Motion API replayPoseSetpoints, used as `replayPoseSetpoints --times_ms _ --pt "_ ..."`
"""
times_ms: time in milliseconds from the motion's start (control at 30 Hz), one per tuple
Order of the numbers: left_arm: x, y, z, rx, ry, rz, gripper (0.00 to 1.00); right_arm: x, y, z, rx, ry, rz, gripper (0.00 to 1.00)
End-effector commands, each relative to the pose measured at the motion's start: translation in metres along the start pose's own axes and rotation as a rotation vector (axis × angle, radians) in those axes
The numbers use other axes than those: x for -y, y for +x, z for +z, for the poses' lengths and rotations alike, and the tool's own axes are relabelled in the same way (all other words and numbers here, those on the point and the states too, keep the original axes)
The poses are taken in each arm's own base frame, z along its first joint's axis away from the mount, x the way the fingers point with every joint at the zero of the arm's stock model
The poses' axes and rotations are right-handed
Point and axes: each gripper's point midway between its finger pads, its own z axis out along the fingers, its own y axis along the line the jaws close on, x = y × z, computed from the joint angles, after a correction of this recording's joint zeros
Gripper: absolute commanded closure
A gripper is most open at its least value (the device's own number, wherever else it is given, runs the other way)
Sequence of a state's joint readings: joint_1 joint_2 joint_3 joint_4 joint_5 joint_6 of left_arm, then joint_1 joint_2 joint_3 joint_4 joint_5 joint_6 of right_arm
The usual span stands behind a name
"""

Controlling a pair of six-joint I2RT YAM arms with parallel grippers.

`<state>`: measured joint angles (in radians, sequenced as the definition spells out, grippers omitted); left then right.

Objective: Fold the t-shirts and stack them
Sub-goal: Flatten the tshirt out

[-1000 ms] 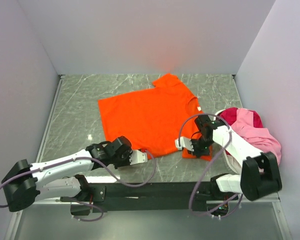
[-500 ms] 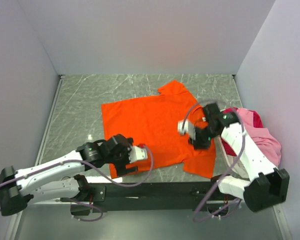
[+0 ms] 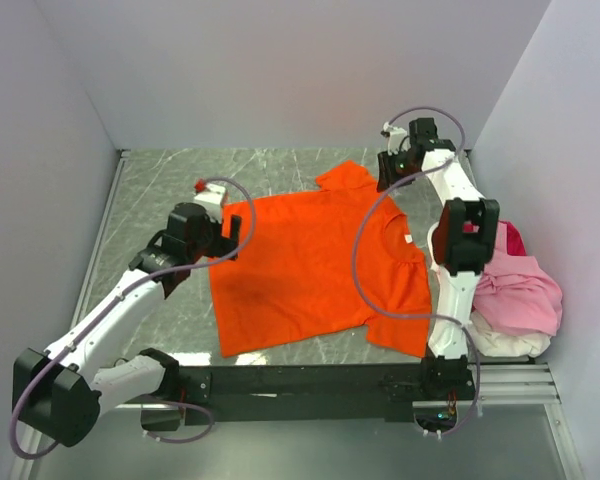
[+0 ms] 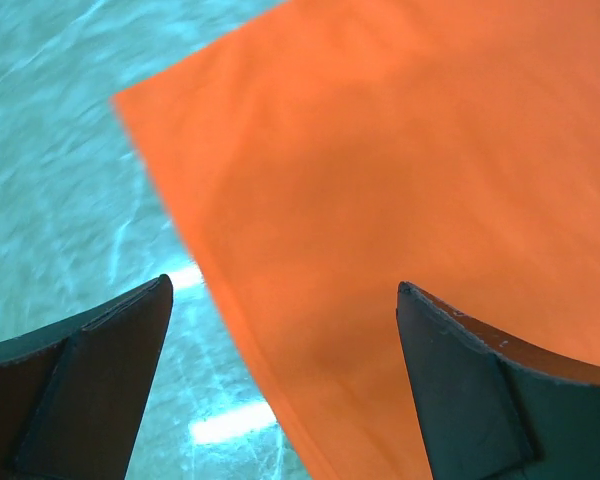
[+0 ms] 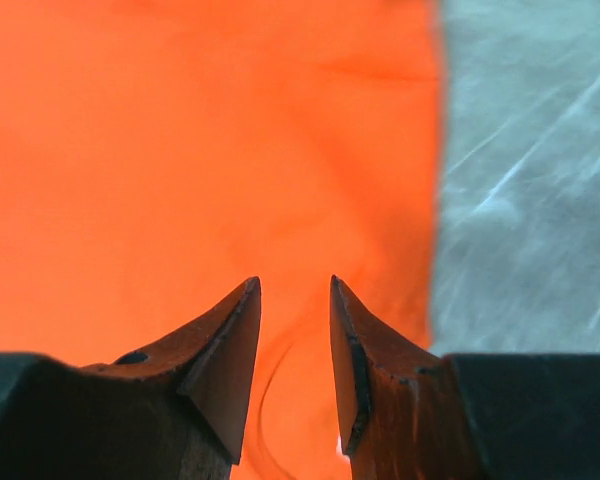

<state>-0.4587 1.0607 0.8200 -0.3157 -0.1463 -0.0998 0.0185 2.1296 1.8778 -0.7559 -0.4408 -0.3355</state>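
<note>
The bright orange t-shirt (image 3: 310, 265) lies spread flat on the grey marbled table (image 3: 155, 200), with its collar toward the right. My left gripper (image 3: 228, 240) hovers over the shirt's far left corner (image 4: 400, 160). Its fingers (image 4: 90, 390) stand wide apart and hold nothing (image 4: 283, 290). My right gripper (image 3: 388, 172) hangs above the far sleeve, jaws parted a little with nothing between them (image 5: 294, 285), and orange cloth (image 5: 180, 150) lies below. A heap of pink, magenta-red and white t-shirts (image 3: 515, 285) sits at the right edge.
White walls close in the table at the left, back and right (image 3: 540, 120). A black rail (image 3: 310, 380) with the arm bases runs along the near edge. Purple cables (image 3: 365, 250) loop over the orange shirt. Bare tabletop (image 5: 530, 200) shows beside the sleeve.
Both grippers have opened and let go of the orange shirt. Both arms swung from its near edge to its far side. The shirt shifted and now lies flat.
</note>
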Motion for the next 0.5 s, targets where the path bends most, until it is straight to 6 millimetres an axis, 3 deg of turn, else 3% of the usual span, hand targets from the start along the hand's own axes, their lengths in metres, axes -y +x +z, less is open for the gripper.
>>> replayPoseSetpoints --times_ms 0,33,133,233,467 --pt "-0.016 -0.032 -0.004 0.113 -0.027 -0.129 0.01 0.032 -0.036 0.004 0.056 0.129 0.198 0.59" --pt "-0.020 -0.028 -0.003 0.105 -0.034 -0.123 0.01 0.040 -0.028 0.021 0.029 0.142 0.222 0.60" --pt "-0.028 -0.016 -0.002 0.085 -0.066 -0.116 0.01 0.055 -0.029 0.036 0.017 0.180 0.236 0.61" --pt "-0.024 -0.014 -0.002 0.079 -0.042 -0.119 0.01 0.066 -0.021 0.051 -0.006 0.207 0.251 0.62" --pt "-0.023 -0.012 0.003 0.060 -0.034 -0.109 0.02 0.071 0.006 0.073 -0.099 0.206 0.262 0.63"
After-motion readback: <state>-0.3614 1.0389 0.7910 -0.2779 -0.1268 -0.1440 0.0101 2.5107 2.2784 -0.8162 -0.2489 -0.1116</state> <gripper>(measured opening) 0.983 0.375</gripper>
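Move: About 6 cm ahead of the right hand, a centimetre or so to its left and 9 cm below lies the far right shoulder edge of the orange t-shirt. The turned-up far sleeve is some 7 cm ahead and 11 cm left; the white collar tag is about 15 cm back and 3 cm right, both at table height. From the left hand that shoulder edge lies roughly 25 cm ahead and 38 cm right, 16 cm lower. Sinking about 7 cm while reaching some 6 cm forward and a little right, the empty right hand comes down towards the t-shirt's far shoulder edge, quick forward at first, then mostly down. Its wrist turns some 15 degrees clockwise and its fingers stay part open; contact can't be made out. The left hand drifts about 3 cm, mainly left, fingers wide open, then holds still above the shirt. ##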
